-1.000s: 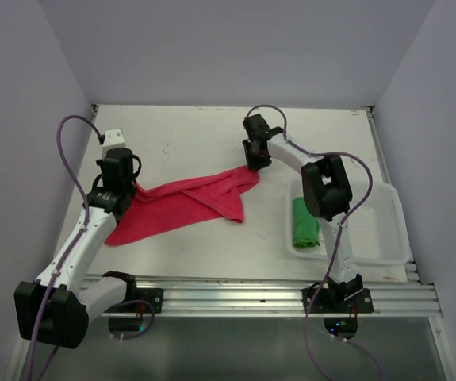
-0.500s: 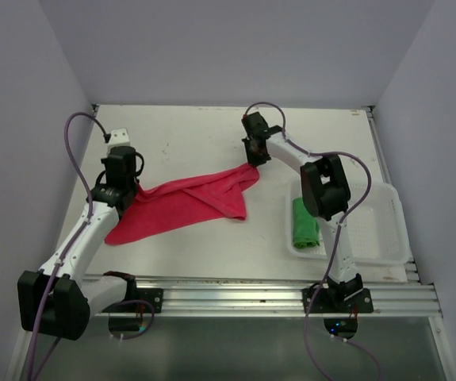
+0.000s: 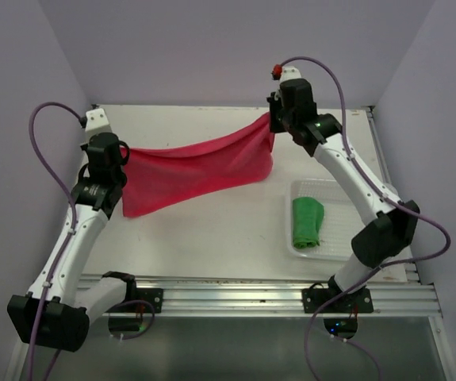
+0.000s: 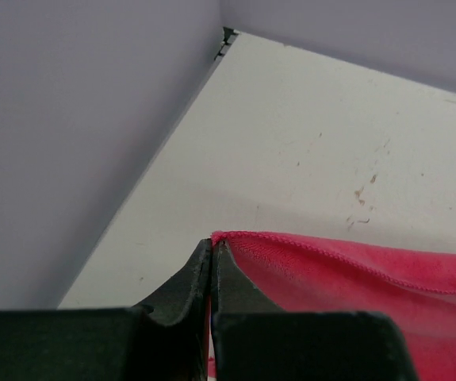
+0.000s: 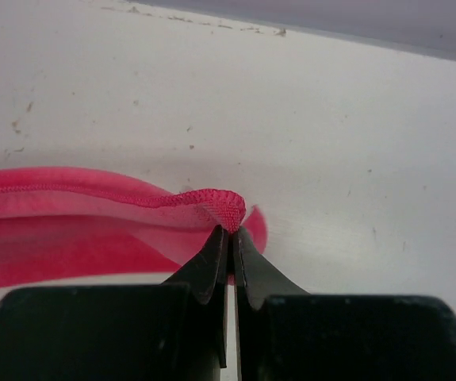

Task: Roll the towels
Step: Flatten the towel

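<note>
The pink-red towel (image 3: 196, 171) hangs stretched above the table between both arms. My left gripper (image 3: 120, 153) is shut on its left corner (image 4: 221, 238), the jaws pressed together on the hem. My right gripper (image 3: 272, 119) is shut on the towel's right corner (image 5: 229, 208), higher and near the back wall. The cloth (image 5: 69, 230) sags toward the table between the two grips. A green towel (image 3: 307, 222), loosely rolled, lies in the clear basket (image 3: 346, 248) at the right.
The white tabletop (image 3: 212, 230) is walled by purple panels at the back and both sides. A metal rail (image 3: 235, 295) runs along the near edge with both arm bases. The basket stands close to the right arm's base.
The right gripper closed on the towel's right corner and rose toward the back right. The left gripper lifted its corner too. The towel went from lying on the table to hanging spread.
</note>
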Action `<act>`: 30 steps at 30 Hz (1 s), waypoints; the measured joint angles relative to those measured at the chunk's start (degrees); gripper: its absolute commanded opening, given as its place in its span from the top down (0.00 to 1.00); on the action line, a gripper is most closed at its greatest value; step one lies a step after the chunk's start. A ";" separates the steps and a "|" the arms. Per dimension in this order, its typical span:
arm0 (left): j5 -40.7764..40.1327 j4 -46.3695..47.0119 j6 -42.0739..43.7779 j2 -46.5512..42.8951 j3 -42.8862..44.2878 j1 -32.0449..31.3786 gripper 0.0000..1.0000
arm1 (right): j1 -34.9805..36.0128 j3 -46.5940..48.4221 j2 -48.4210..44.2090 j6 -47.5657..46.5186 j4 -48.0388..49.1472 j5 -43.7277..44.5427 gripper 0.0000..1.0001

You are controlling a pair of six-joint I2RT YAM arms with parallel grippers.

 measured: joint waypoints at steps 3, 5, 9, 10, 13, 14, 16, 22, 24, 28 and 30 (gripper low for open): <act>-0.72 -0.13 -0.22 -2.05 1.33 0.02 1.00 | 0.00 -3.74 -6.82 -0.17 1.14 0.02 1.00; -1.38 -0.42 -0.35 -3.72 1.51 0.07 1.00 | 0.00 -6.43 -9.79 -0.20 1.60 0.04 1.00; -2.69 -1.90 -0.92 -7.15 1.51 0.22 1.00 | 0.00 -11.80 -14.36 -0.24 1.31 0.04 1.00; -3.19 -2.32 -1.18 -8.11 1.51 0.22 1.00 | 0.00 -12.79 -15.28 -0.22 1.22 0.04 1.00; -4.52 -3.41 -1.29 -11.41 1.40 0.22 1.00 | 0.00 -14.91 -18.16 -0.13 0.61 -0.09 1.00; -5.01 -3.50 -1.31 -12.74 1.27 0.22 1.00 | 0.02 -15.56 -19.34 -0.09 0.55 -0.13 1.00; -6.10 -3.58 -1.33 -15.54 0.76 0.26 1.00 | 0.00 -17.07 -22.27 0.15 0.57 -0.42 1.00; -8.81 -5.64 -2.34 -22.05 -1.20 0.26 1.00 | 0.00 -20.02 -30.38 1.46 -0.48 -4.70 1.00; -9.66 -6.64 -3.06 -24.02 -2.03 0.28 1.00 | 0.02 -21.03 -32.74 2.36 -1.05 -6.93 1.00; -10.80 -8.22 -3.96 -28.39 -4.07 0.28 1.00 | 0.02 -24.37 -37.11 3.93 -2.62 -11.15 1.00; -11.19 -8.83 -4.48 -30.51 -4.79 0.28 1.00 | 0.02 -26.36 -39.28 4.48 -3.56 -12.66 1.00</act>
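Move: Both hands already hold the red towel by its far corners, spread between them. Its middle is some 22 cm to the right of the left hand, about 3 cm ahead and 12 cm lower. From the right hand, the red towel's middle is 22 cm left, 9 cm back and 12 cm lower. The green towel lies about 19 cm back, 11 cm right and 25 cm below the right hand; the white basket's middle is 17 cm back, 23 cm right and equally low. Back towards the bases go both raised hands together, the right about 17 cm and the left some 13 cm, each rising a little more. They also part sideways, the left hand outward to its left, pulling the red towel wider between them. The left wrist tips up some 20 degrees and turns slightly counter-clockwise; the right rolls its left side up. Both keep their corners pinched. ##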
